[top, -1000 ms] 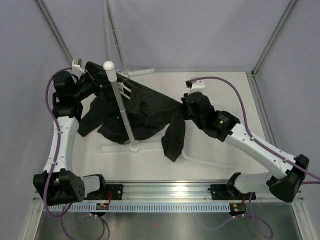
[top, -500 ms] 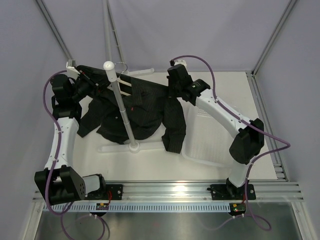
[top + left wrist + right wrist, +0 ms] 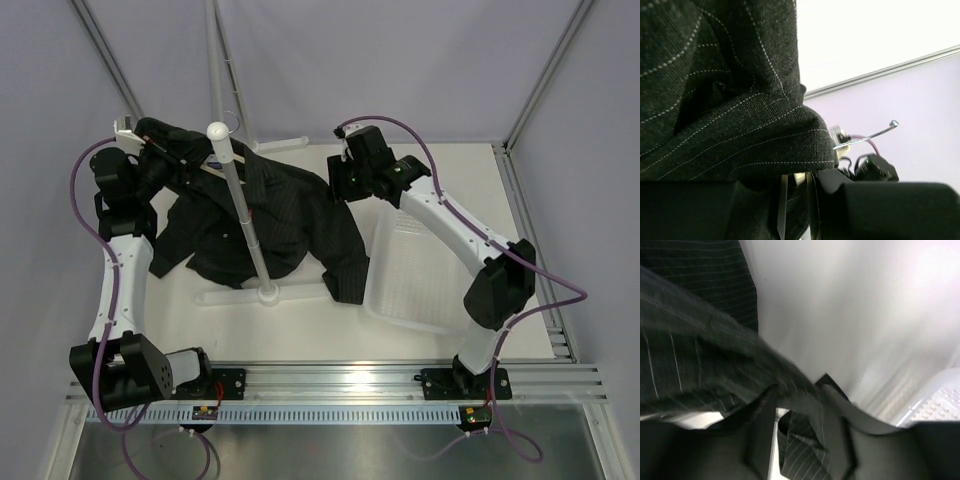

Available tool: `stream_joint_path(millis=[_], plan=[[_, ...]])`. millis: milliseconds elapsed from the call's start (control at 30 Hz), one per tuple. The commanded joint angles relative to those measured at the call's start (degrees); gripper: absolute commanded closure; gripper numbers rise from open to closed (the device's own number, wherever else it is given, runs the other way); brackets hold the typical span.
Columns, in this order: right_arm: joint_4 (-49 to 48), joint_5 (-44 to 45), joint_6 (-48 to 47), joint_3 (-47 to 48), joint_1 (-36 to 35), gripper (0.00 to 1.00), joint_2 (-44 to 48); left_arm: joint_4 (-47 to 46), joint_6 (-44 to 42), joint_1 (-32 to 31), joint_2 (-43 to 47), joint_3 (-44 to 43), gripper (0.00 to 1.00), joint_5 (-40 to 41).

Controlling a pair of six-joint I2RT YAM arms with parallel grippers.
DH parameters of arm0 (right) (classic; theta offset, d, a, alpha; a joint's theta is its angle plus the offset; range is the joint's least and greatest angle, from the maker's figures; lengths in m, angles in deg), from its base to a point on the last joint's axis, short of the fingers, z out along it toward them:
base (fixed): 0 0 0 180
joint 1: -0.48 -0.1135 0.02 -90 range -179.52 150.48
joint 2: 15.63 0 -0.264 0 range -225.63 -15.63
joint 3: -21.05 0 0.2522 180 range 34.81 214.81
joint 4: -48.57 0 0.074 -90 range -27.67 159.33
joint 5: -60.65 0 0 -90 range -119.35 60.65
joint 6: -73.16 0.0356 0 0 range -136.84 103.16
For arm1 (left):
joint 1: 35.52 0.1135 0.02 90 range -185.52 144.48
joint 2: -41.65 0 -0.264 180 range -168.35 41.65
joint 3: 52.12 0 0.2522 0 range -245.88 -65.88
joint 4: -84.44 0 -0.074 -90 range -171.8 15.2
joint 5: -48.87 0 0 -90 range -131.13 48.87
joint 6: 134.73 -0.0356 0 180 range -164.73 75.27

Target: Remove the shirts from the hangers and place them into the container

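Observation:
The black pinstriped shirt [image 3: 290, 215] hangs on the cream hanger [image 3: 207, 166], its lower part and a sleeve lying on the table. My left gripper [image 3: 185, 158] is shut on the hanger's left end through the cloth. In the left wrist view a cream bit [image 3: 800, 176] shows between the narrow jaws of that gripper [image 3: 796, 200], with the silver hook [image 3: 865, 137] beyond. My right gripper [image 3: 338, 187] is at the shirt's right shoulder. Its fingers [image 3: 800, 395] stand apart, a fold of shirt [image 3: 690, 355] lying across the gap, blurred. The container [image 3: 425, 275] sits on the table to the right.
The grey rack pole [image 3: 245, 215] with a white knob rises in front of the shirt from a round base [image 3: 268, 293]. Thin metal frame posts [image 3: 215, 60] stand at the back. The container's corner [image 3: 940, 400] shows below the right gripper.
The right arm moved a little left and back, and lower, at the shirt's right shoulder, and its jaws opened. The left gripper lifted the hanger end slightly up and left.

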Motion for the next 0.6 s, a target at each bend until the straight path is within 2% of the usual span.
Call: stream_joint_path(millis=[0, 67, 167, 233, 367, 567], plan=[[0.8, -0.9, -4.2, -4.1, 0.7, 0.43, 9.4, -3.3, -1.8, 0.6, 1.3, -4.7, 1.00, 3.1], [-1.9, -2.7, -6.2, -6.8, 0.5, 0.39, 14.9, -3.2, -2.0, 0.6, 1.2, -4.7, 1.00, 3.4], [-3.8, -13.4, -9.3, -9.7, 0.2, 0.38, 19.7, -3.2, -2.3, 0.6, 1.2, -4.7, 1.00, 3.4], [-5.1, -16.5, -12.3, -10.0, -0.5, 0.35, 21.1, -2.8, -2.2, 0.5, 1.2, -4.6, 1.00, 3.4], [-6.4, -23.3, -15.6, -7.5, -1.7, 0.32, 20.5, -3.0, -1.8, 0.5, 1.8, -4.3, 1.00, 3.2], [-7.9, -27.7, -18.3, -4.3, -1.9, 0.29, 16.0, -4.6, 0.1, 0.5, 2.0, -3.5, 1.00, 1.6]])
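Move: The shirt, held up by the left hand, has its middle about 14 cm to the right hand's left, 3 cm back and 12 cm lower; its near edge is still at the right fingertips. The rack post's foot stands 17 cm left and 13 cm back, the container 22 cm right and 8 cm back, both some 20 cm below. From the left hand the shirt's middle lies 13 cm right, 3 cm back and 26 cm down. The shirt's edge comes free of the right hand's fingers, already partly open, as they spread wider. That hand backs off briefly to the right, then lifts away above the cloth, ending some 12 cm higher and 9 cm back, turned about 30 degrees counter-clockwise with its fingers tipping up. The left hand keeps its grip on the shirt's upper part, almost still. ##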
